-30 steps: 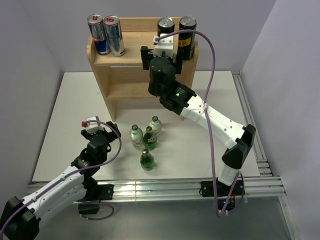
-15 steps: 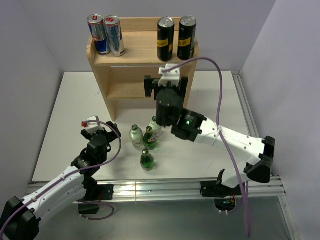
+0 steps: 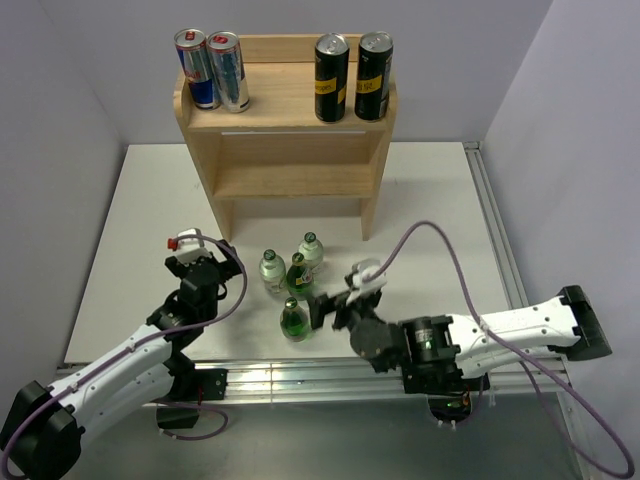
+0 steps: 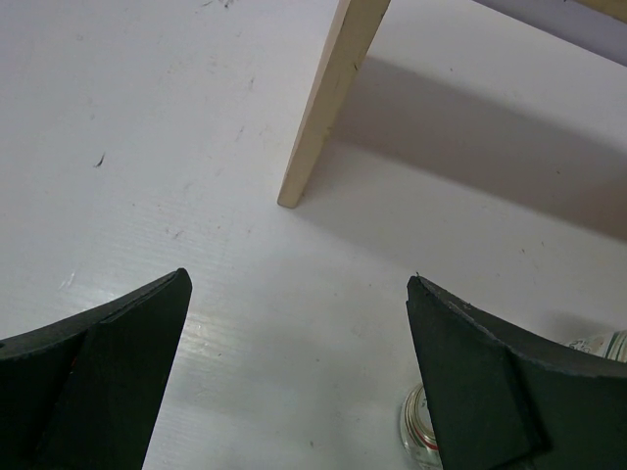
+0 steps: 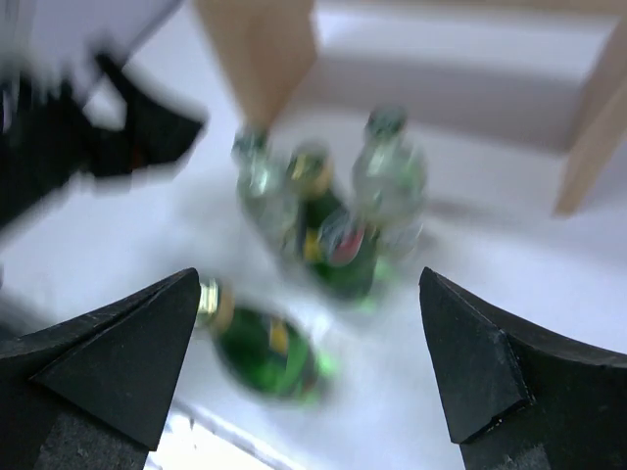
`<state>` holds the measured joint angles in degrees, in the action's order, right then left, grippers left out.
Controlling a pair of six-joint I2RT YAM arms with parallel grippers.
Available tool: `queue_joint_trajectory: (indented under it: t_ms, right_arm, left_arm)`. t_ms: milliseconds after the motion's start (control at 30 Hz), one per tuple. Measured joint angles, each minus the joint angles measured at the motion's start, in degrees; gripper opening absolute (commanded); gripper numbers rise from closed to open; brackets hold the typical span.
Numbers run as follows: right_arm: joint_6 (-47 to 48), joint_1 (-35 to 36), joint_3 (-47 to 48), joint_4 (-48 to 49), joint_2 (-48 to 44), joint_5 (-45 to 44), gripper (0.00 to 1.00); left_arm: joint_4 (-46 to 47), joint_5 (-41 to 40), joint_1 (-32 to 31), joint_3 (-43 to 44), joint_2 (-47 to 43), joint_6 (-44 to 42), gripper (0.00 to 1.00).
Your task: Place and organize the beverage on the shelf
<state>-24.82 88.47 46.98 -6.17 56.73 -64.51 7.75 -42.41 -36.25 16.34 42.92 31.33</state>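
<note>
The light-wood shelf [image 3: 285, 115] stands at the back; its top holds two blue-silver cans [image 3: 210, 68] on the left and two black-yellow cans [image 3: 350, 76] on the right. Several small bottles stand on the table in front: two clear [image 3: 271, 270] [image 3: 311, 248] and two green [image 3: 299, 277] [image 3: 294, 319]. My right gripper [image 3: 340, 300] is open and empty, well above the table, to the right of the front green bottle [image 5: 265, 348]; its view is blurred. My left gripper [image 3: 195, 250] is open and empty, left of the bottles, facing a shelf leg [image 4: 328, 98]; a clear bottle [image 4: 416, 431] shows by its right finger.
The white table sheet [image 3: 140, 210] is walled by grey panels left and right. A metal rail [image 3: 330, 372] runs along the near edge and another along the right side [image 3: 495, 230]. The shelf's lower tier [image 3: 290, 180] holds nothing visible.
My right arm has pulled back from the shelf's top, swung down and toward the near edge, and is still moving fast, well above the table. The left gripper shifted only slightly.
</note>
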Motion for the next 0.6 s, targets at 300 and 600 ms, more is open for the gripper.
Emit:
queue_joint_trajectory:
  t_ms: [300,600]
  right_arm:
    - [-13.6,11.8,-22.5,10.8,3.0,9.0,1.00]
    - [-16.2,9.7,-26.4,25.8,13.5,13.2,1.00]
  left_arm:
    - [-0.2,-0.3,0.0,0.4,-1.0,0.0,0.99]
    - [-0.1,-0.3,0.0,0.4,-2.2,-0.1,0.99]
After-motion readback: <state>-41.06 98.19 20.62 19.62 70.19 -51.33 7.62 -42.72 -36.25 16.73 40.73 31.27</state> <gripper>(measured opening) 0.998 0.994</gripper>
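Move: Below the empty right hand and to its left, the nearest green bottle stands about 9 cm left, 3 cm back and some 19 cm lower. Beyond that bottle, the second green bottle is about 10 cm farther out; the left clear bottle is some 12 cm farther out and 5 cm to its left, the right clear bottle about 16 cm farther out and 4 cm to its right. From the left hand, the nearest green bottle is about 15 cm back, 16 cm right and 5 cm lower. Sinking fast, some 18 cm, the right hand also draws back about 8 cm early on, then edges left, coming down beside the near right side of the nearest green bottle. The wrist swings roughly 20 degrees counter-clockwise and tips down a little, pointing the wide-open fingers at the bottle, still short of touching. ##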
